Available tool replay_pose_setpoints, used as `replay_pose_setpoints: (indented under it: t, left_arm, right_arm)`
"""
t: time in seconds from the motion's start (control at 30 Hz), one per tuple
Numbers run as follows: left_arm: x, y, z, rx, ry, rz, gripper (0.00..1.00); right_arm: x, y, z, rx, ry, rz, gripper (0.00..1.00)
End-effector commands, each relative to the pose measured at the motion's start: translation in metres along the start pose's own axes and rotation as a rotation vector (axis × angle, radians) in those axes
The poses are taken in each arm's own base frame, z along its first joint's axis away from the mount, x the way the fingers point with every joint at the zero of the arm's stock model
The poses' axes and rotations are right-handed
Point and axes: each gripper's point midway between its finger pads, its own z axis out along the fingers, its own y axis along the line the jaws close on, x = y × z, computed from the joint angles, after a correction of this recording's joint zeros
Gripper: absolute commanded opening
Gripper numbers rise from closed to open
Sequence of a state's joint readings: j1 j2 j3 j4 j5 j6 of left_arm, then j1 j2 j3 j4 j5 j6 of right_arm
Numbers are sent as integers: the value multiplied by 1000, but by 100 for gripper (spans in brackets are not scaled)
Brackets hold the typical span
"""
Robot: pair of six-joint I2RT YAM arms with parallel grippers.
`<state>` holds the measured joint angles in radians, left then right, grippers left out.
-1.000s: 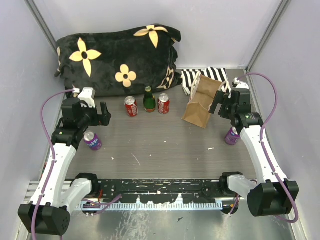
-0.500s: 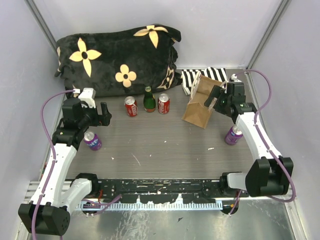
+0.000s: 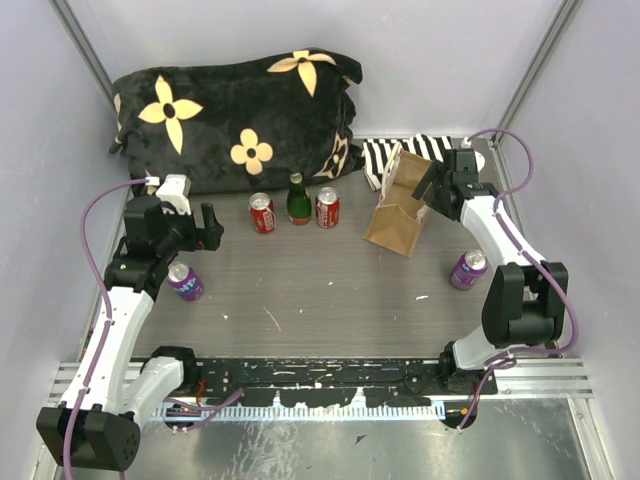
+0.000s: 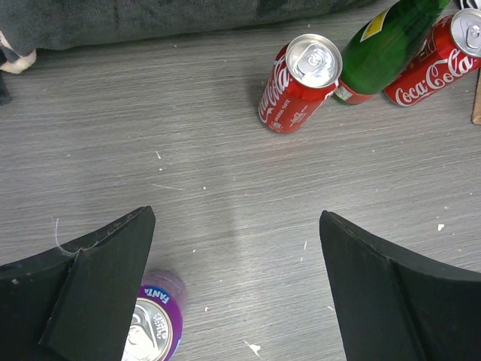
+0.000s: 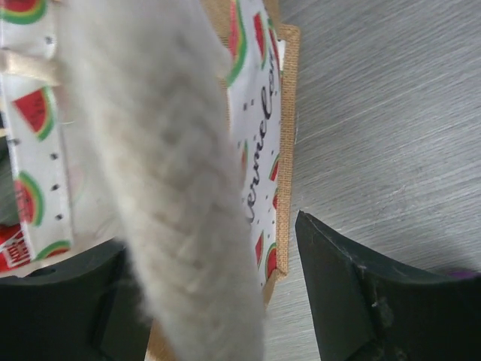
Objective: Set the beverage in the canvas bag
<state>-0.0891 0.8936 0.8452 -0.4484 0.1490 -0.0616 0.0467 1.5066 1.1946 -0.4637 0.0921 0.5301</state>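
The tan-brown canvas bag (image 3: 398,212) stands at the back right, leaning a little. In the right wrist view its watermelon-print lining (image 5: 255,128) and a blurred cream handle (image 5: 169,165) fill the frame. My right gripper (image 3: 432,190) (image 5: 210,241) is open at the bag's top right edge, its jaws on either side of the handle and the bag's wall. A purple Fanta can (image 3: 186,282) (image 4: 154,327) stands just below my left gripper (image 3: 205,232) (image 4: 237,218), which is open and empty. A second purple can (image 3: 467,268) stands near the right arm.
Two red Coca-Cola cans (image 3: 262,213) (image 3: 327,207) and a green bottle (image 3: 298,198) stand in a row at the back middle. A black flowered pillow (image 3: 240,120) lies behind them. A striped cloth (image 3: 412,152) lies behind the bag.
My right gripper has moved back and left, from beside the bag to its top edge, and the handle is now between its jaws. The left arm has not moved.
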Motion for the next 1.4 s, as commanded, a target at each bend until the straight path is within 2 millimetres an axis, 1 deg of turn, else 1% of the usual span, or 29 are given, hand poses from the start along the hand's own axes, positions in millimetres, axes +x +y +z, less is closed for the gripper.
replay_pose_setpoints:
  t: [0.0,0.07,0.1,0.2,0.23,0.3,0.33,0.5,0.6,0.7,0.87,0.97,1.07,1.3,1.37]
  left_arm:
    - [-6,-6,1,26,-30,-9,98]
    - [-4,-7,0,30,-25,-12,98]
    - [-3,-7,0,31,-22,-15,98]
    - [-2,-7,-3,32,-20,-17,98]
    - [-1,-7,-4,32,-17,-18,98]
    - [0,-8,-5,33,-16,-18,98]
    - [1,-8,-5,33,-13,-20,98]
    - [6,-10,-8,40,0,-25,98]
    - [8,-11,-9,45,6,-32,98]
    - [8,-12,-8,52,8,-41,98]
    - [9,-17,-7,75,14,-55,98]
    - [8,-20,-5,92,17,-61,98]
    - [7,-22,-5,103,17,-72,98]
    - [9,-25,-2,122,27,-88,98]
    - [9,-26,-1,126,27,-82,98]
  right_arm:
    - [-13,6,9,32,-58,10,71]
    - [-5,4,15,59,-44,-10,65]
    - [-1,3,17,71,-38,-20,59]
    - [4,14,10,49,-33,-56,32]
    - [5,18,5,51,-46,-79,18]
    - [4,27,-7,40,-61,-113,4]
    - [5,31,-14,29,-58,-128,1]
    - [19,52,-52,-39,-23,-196,1]
    - [33,57,-76,-64,4,-226,1]
    - [52,59,-97,-89,31,-250,1]
    - [94,68,-128,-178,110,-306,1]
    - [114,68,-141,-215,139,-303,1]
    - [130,71,-149,-248,162,-288,1]
    - [156,86,-156,-281,181,-228,1]
    - [159,89,-156,-275,164,-199,1]
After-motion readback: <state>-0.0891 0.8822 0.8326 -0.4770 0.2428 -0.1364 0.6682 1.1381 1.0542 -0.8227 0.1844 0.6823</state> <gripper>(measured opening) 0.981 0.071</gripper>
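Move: Just below the right fingers, some 3 cm down, is the canvas bag's right-hand handle, running up between the half-open fingers. The bag's body is centred about 5 cm left, 3 cm back and 9 cm down. The purple can stands roughly 20 cm back and 12 cm right of the hand, and the striped cloth lies about 14 cm ahead and 2 cm left. From the left hand, that handle is some 57 cm right and 11 cm ahead. Dipping about 3 cm, the right hand shuts its fingers on the handle, then hauls the bag left and back towards the middle of the near table, finishing some 18 cm back and 15 cm left of its start. It arcs upward on the way and eases down again at the end, turning about 25 degrees counter-clockwise, grip kept. ##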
